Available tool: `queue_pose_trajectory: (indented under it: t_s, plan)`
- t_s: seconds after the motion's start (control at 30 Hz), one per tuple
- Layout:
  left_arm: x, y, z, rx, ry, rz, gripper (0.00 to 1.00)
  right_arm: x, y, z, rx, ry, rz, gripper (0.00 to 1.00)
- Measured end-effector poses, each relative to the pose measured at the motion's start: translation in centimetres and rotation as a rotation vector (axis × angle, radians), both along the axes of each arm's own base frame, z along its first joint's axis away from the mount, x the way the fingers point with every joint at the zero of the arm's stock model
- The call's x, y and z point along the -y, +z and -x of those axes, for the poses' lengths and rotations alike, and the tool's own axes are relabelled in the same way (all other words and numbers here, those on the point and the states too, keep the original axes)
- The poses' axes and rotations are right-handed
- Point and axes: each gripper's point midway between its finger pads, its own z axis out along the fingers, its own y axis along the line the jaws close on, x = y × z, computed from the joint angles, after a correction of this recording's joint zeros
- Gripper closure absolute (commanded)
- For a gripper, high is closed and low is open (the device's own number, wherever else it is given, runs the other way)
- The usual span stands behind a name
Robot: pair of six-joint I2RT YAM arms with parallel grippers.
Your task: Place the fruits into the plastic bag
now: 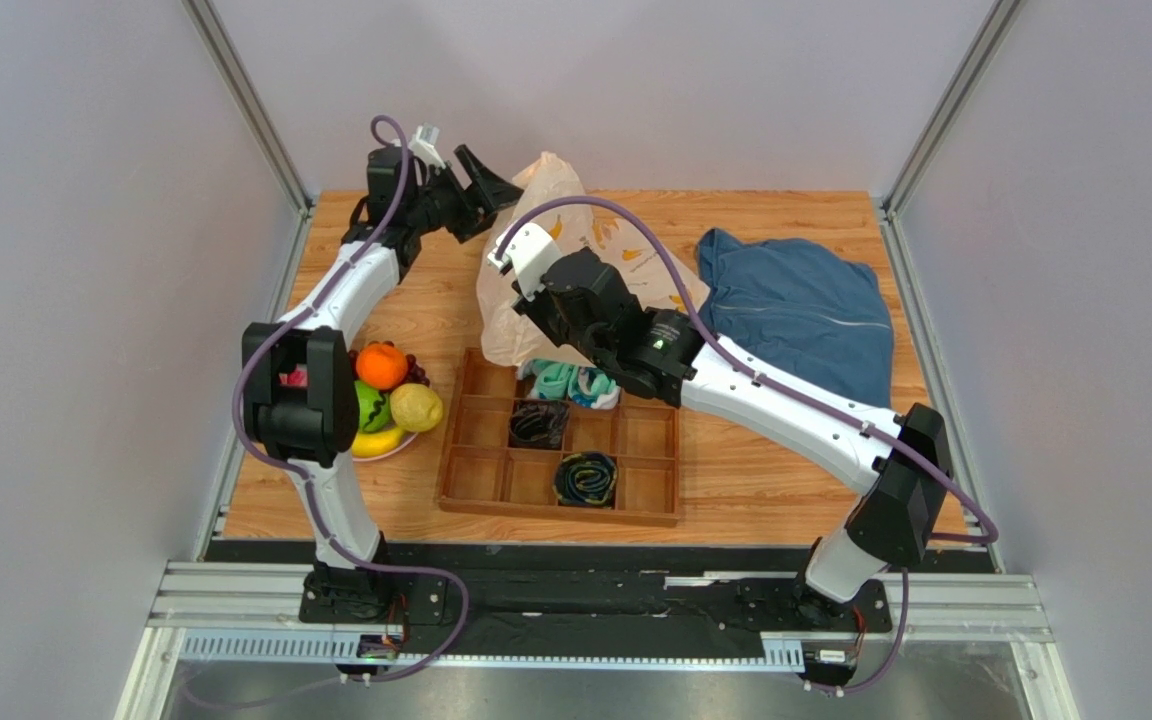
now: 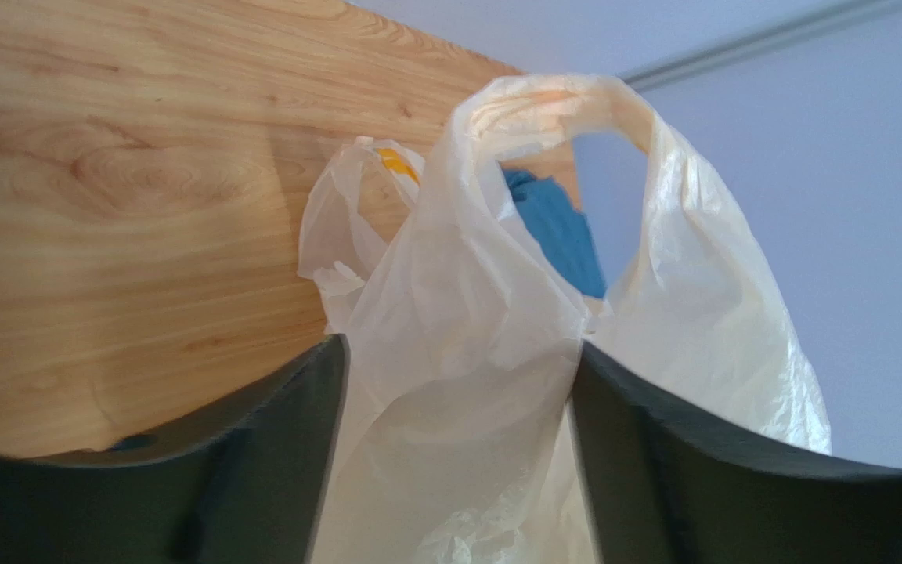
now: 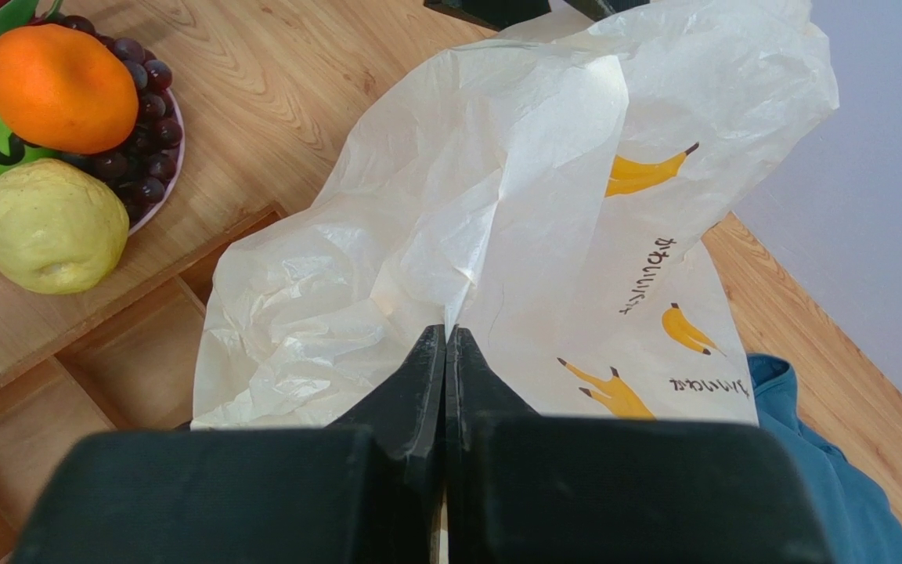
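Note:
The plastic bag, cream-white with printed bananas, stands raised at the back middle of the table. My right gripper is shut on a fold of the bag. My left gripper is open at the bag's top, with the bag's plastic hanging between its wide fingers, below a handle loop. The fruits lie on a plate at the left: orange, lemon, green melon, banana and grapes.
A wooden compartment tray holding rolled socks sits in front of the bag. A blue garment lies at the back right. Grey walls close in the table on three sides.

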Motion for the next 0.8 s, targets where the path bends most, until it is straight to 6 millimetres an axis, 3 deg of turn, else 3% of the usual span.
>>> queue_pose_trajectory:
  t_s: [0.03,0.07,0.13,0.27,0.43,0.5,0.57,0.6,0.67,0.8]
  plan:
    - [0.3,0.0,0.0,-0.003,-0.011,0.008,0.6,0.1,0.0,0.0,0.002,-0.002,0.003,1.0]
    - [0.7,0.1,-0.1,-0.001,-0.026,0.017,0.85,0.1,0.0,-0.1,0.005,-0.004,0.006,1.0]
    - [1.6,0.5,0.1,0.008,-0.062,0.038,1.0,0.4,0.1,-0.3,0.013,-0.018,0.013,1.0]
    - [2.7,2.5,0.2,0.048,-0.105,0.066,1.0,1.7,0.3,-1.0,0.05,-0.086,0.048,1.0]
    - [2.9,8.3,-0.5,0.185,-0.113,0.077,1.0,4.8,0.9,-2.9,0.108,-0.233,0.101,1.0]
    - [2.8,11.2,-0.3,0.255,-0.103,0.078,1.0,6.5,1.1,-4.1,0.121,-0.304,0.11,0.79]
    - [2.4,14.0,0.3,0.327,-0.087,0.069,1.0,8.3,1.2,-5.2,0.124,-0.372,0.11,0.46]
    - [2.1,15.6,0.8,0.371,-0.074,0.059,1.0,9.3,1.2,-5.8,0.12,-0.404,0.114,0.23]
    - [1.8,18.2,2.0,0.456,-0.061,0.028,1.0,10.6,1.2,-6.9,0.097,-0.458,0.095,0.16]
    - [1.6,22.1,5.5,0.649,-0.004,-0.099,1.0,12.9,1.1,-9.3,0.029,-0.548,0.046,0.14]
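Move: Barely to the left hand's right, about 3 cm and 1 cm ahead, the neck of the plastic bag's handle stands between the open fingers; the fruit plate lies roughly 30 cm back and 20 cm left, 22 cm below. From the right hand, already pinching the bag's side, that handle is some 21 cm ahead, about level sideways and 5 cm lower. The wooden tray lies about 10 cm behind the right hand and 3 cm right, the blue hoodie 8 cm ahead and 36 cm right, both around 26 cm below. Easing about 3 cm right, the left fingers shut on the neck of the bag's handle, then the hand lifts it roughly 22 cm, lastly drawing back while the fingertips tilt up. Meanwhile the right hand swings right and forward towards the hoodie's side, turning some 30 degrees clockwise, and opens late to let go of the bag's side. ##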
